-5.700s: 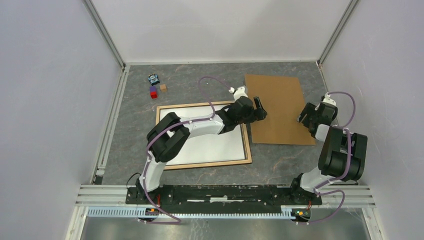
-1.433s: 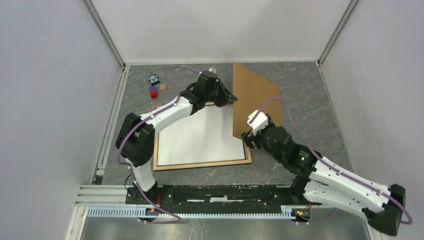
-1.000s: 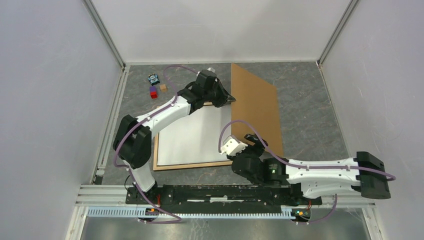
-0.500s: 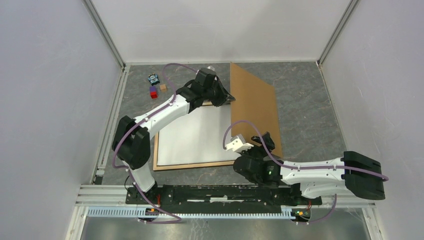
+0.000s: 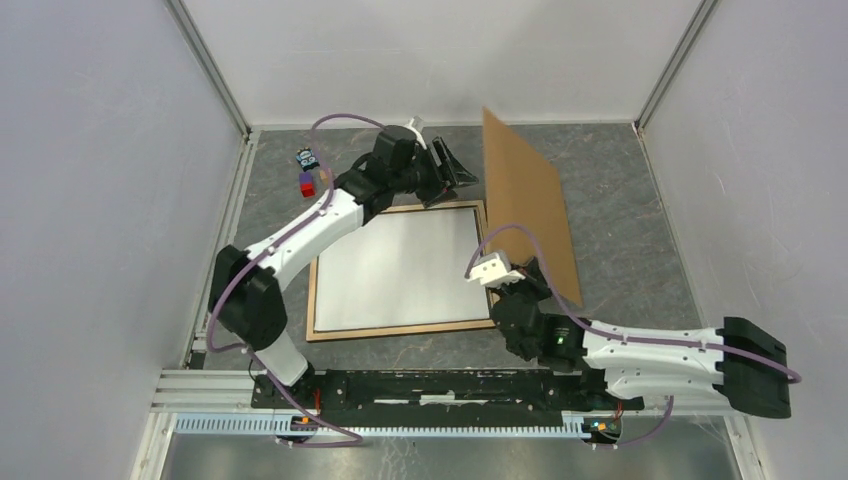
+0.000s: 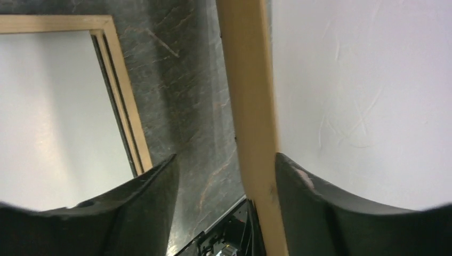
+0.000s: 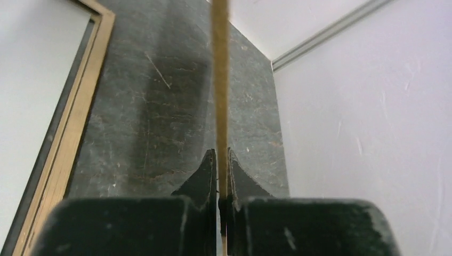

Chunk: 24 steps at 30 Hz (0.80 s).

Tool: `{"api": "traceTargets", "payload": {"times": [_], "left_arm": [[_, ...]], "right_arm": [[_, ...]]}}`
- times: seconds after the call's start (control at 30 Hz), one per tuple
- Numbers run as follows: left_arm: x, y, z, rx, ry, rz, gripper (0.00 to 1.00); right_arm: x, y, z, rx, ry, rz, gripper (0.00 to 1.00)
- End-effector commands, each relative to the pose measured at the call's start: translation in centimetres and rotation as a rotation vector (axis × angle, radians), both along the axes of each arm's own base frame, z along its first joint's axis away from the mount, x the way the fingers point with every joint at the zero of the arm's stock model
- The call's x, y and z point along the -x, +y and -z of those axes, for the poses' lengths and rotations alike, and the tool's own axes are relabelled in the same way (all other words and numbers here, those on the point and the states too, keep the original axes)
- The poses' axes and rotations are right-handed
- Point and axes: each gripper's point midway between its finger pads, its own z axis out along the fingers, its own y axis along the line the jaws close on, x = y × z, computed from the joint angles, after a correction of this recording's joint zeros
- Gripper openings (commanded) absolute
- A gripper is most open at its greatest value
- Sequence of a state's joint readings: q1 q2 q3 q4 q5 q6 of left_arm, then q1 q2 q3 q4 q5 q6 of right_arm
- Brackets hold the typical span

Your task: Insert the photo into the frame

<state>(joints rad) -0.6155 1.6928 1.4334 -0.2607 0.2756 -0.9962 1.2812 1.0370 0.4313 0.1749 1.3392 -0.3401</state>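
Note:
The frame lies flat on the table with its light wood back up. The photo rests inside it, white side up. A brown cardboard board stands nearly on edge to the right of the frame. My right gripper is shut on the board's near edge, seen edge-on in the right wrist view as the board between the gripper. My left gripper is open by the board's far end. In the left wrist view the board passes between that gripper, close to one finger.
A small toy and a red and purple block lie at the back left of the table. White walls with metal rails close in the table at the back and on both sides. The frame's corner lies left of the left gripper.
My left gripper has opened off the board's far end and drawn back a little. My right gripper has shut on the board's near edge. The board has swung slightly to the right.

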Motion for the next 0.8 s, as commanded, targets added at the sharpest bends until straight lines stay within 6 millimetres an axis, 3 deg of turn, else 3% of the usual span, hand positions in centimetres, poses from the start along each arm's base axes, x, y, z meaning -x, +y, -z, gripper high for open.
{"api": "traceTargets", "payload": {"times": [0.0, 0.13, 0.33, 0.47, 0.57, 0.77], "left_arm": [[1.3, 2.8, -8.8, 0.02, -0.255, 0.04, 0.79], [3.3, 6.5, -14.1, -0.049, -0.411, -0.001, 0.98], [7.2, 13.1, -20.0, -0.138, -0.654, -0.131, 1.0], [8.4, 16.6, -20.6, -0.208, -0.733, -0.229, 1.0], [8.5, 18.3, -19.7, -0.271, -0.761, -0.274, 1.0], [8.9, 21.1, -18.7, -0.35, -0.83, -0.357, 1.0]], "right_arm": [[-0.7, -3.0, -3.8, -0.183, -0.085, 0.129, 0.0], [-1.3, -4.2, -7.0, -0.312, -0.121, 0.116, 0.0], [-1.8, -3.6, -14.2, -0.483, -0.171, 0.004, 0.0], [-2.1, -2.6, -18.9, -0.524, -0.175, -0.029, 0.0], [-2.3, -1.8, -22.3, -0.574, -0.181, -0.063, 0.0], [-2.7, 2.3, -27.7, -0.737, -0.121, -0.186, 0.0]]}}
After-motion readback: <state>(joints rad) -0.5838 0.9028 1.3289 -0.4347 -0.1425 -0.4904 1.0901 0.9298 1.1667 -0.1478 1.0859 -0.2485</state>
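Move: The brown board's middle lies some 12 cm ahead of the right hand, which already pinches its near edge, and about 13 cm to the right of the left hand, 2 cm back and slightly lower. The frame, with the white sheet lying in it, is centred roughly 26 cm left of the right hand, 2 cm ahead and 17 cm below; from the left hand it is about 12 cm back, 13 cm left and 23 cm down. The brown board goes up with the right hand, which keeps its pinch on the near edge and rises about 24 cm, swinging right at first and then back left, while it rolls some 35 degrees, left side up. The left hand, already letting go, opens fully and draws clear of the board, up and left and somewhat back over the frame, tipping its fingers up and sinking a little at the end. ##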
